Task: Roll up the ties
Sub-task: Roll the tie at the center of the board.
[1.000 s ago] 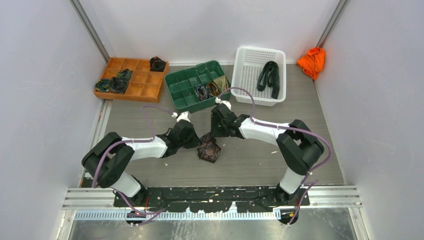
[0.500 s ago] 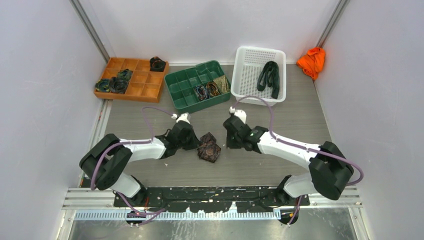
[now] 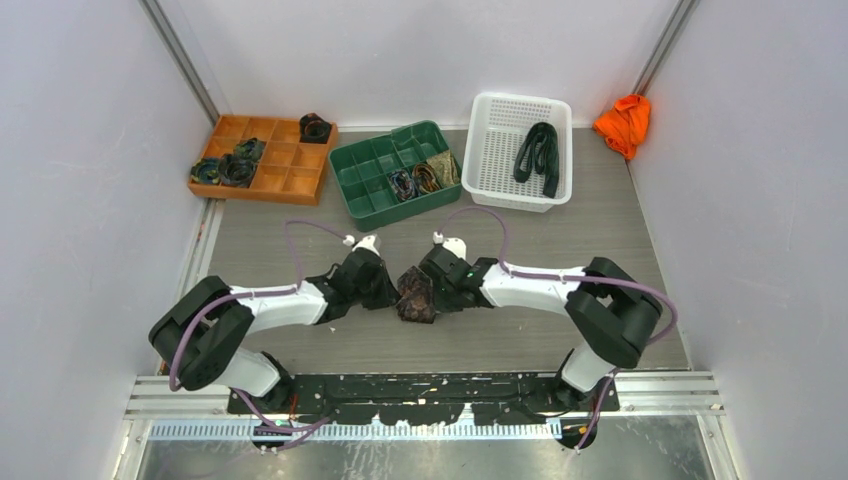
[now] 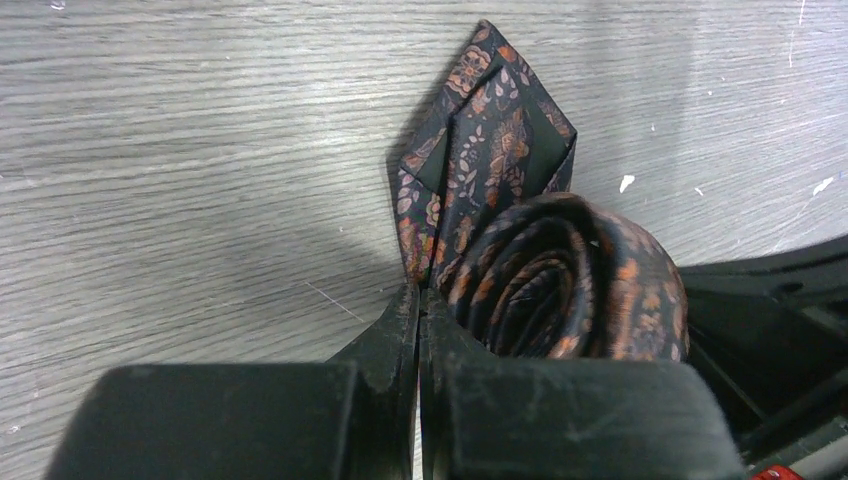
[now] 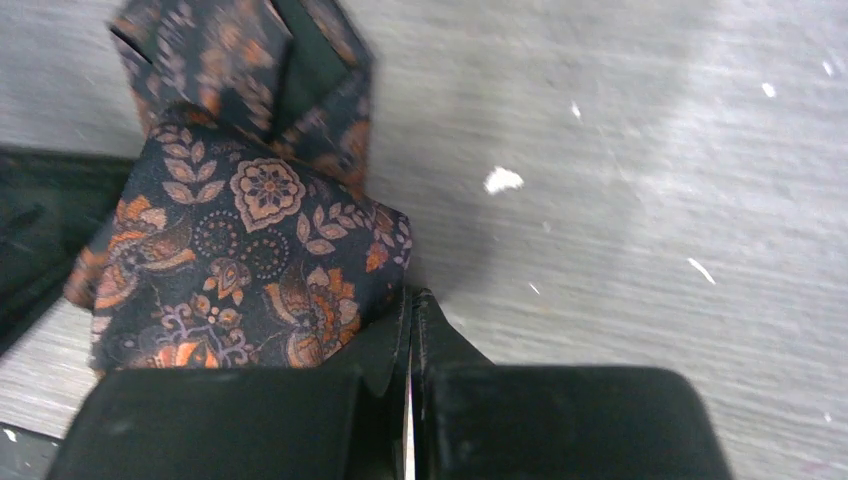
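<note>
A dark brown tie [image 3: 417, 295] with orange floral print sits rolled into a coil at the table's middle, its pointed end sticking out on the far side. My left gripper [image 3: 391, 293] is shut and presses against the coil's left side; in the left wrist view the coil [image 4: 560, 290] lies just right of the closed gripper [image 4: 418, 298]. My right gripper [image 3: 441, 291] is shut too, touching the coil's right side. The right wrist view shows the tie [image 5: 240, 240] left of the closed gripper [image 5: 411, 305]. Nothing sits between either pair of fingers.
At the back left stands an orange tray [image 3: 280, 165] holding a few coiled ties. A green tray [image 3: 365, 165] beside it also holds coils. The white basket [image 3: 520, 100] contains a loose black tie [image 3: 538, 155]. An orange cloth [image 3: 623, 122] lies at the back right.
The right gripper closed, swung out to the right away from the coil, then came back against its right side. The left gripper stayed beside the coil.
</note>
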`<state>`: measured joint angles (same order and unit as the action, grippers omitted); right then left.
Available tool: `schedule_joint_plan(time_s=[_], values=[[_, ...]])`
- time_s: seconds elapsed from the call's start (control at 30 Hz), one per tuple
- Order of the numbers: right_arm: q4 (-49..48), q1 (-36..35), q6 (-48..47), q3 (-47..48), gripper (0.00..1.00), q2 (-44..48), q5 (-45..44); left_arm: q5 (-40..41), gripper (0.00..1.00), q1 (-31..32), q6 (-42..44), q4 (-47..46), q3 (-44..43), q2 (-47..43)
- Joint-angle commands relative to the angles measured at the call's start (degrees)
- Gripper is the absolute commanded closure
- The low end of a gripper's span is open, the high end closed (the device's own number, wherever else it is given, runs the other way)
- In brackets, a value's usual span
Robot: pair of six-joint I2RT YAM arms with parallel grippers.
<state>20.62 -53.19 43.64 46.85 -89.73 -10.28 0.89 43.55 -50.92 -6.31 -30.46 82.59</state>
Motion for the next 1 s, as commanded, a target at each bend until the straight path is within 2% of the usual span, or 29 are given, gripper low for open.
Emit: schedule_joint_plan(time_s=[0.0, 0.23, 0.5, 0.6, 0.7, 0.9, 0.97], values=[[-1.78, 0.00, -2.71, 5.17, 0.99, -4.71, -2.54, -2.40, 1.00, 1.32, -0.69, 3.86, 2.39, 1.77], [-0.85, 0.01, -5.34, 11.47, 0.99, -8.66, -2.05, -2.91, 1.00, 2.54, -1.20, 1.89, 1.64, 4.84], [-0.76, -0.07, -5.20, 9.91, 0.98, -7.78, -3.48, 0.60, 1.00, 2.64, -0.83, 4.45, 1.02, 5.45], [1.07, 0.14, -5.12, 8.95, 0.89, -6.12, -8.02, 3.67, 1.00, 2.59, -0.57, 7.37, 0.93, 4.01], [3.58, 1.11, -4.65, 8.19, 0.71, -3.49, -12.16, 5.61, 1.00, 2.59, -0.69, 9.52, 1.37, 2.97], [4.13, 5.46, -3.08, 3.40, 0.58, 4.52, -11.33, 9.29, 1.00, 2.29, -3.70, 10.90, 4.12, -0.63], [2.96, 6.87, -2.39, 1.43, 0.56, 8.03, -9.34, 10.67, 1.00, 2.03, -4.95, 13.32, 4.62, -2.38]])
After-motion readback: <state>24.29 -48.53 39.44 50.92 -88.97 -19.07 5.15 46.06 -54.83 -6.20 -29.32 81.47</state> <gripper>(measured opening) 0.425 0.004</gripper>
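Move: The patterned tie's roll lies between the hands: about 3 cm left and 1 cm ahead of the right hand, and some 4 cm right and 2 cm back from the left hand. Its flat end pokes out farther, its middle about 6 cm ahead and 4 cm left of the right hand. The green box sits some 26 cm ahead and 8 cm left of that hand. All are roughly at fingertip height. Forward and left, about 3 cm each way, the right hand pushes its shut fingers along the roll's right side while the left hand's shut fingers close in about 2 cm rightward. After a brief hold the right fingers open to almost half and back away some 6 cm to the right, rising 2 cm; the left hand eases back left. ##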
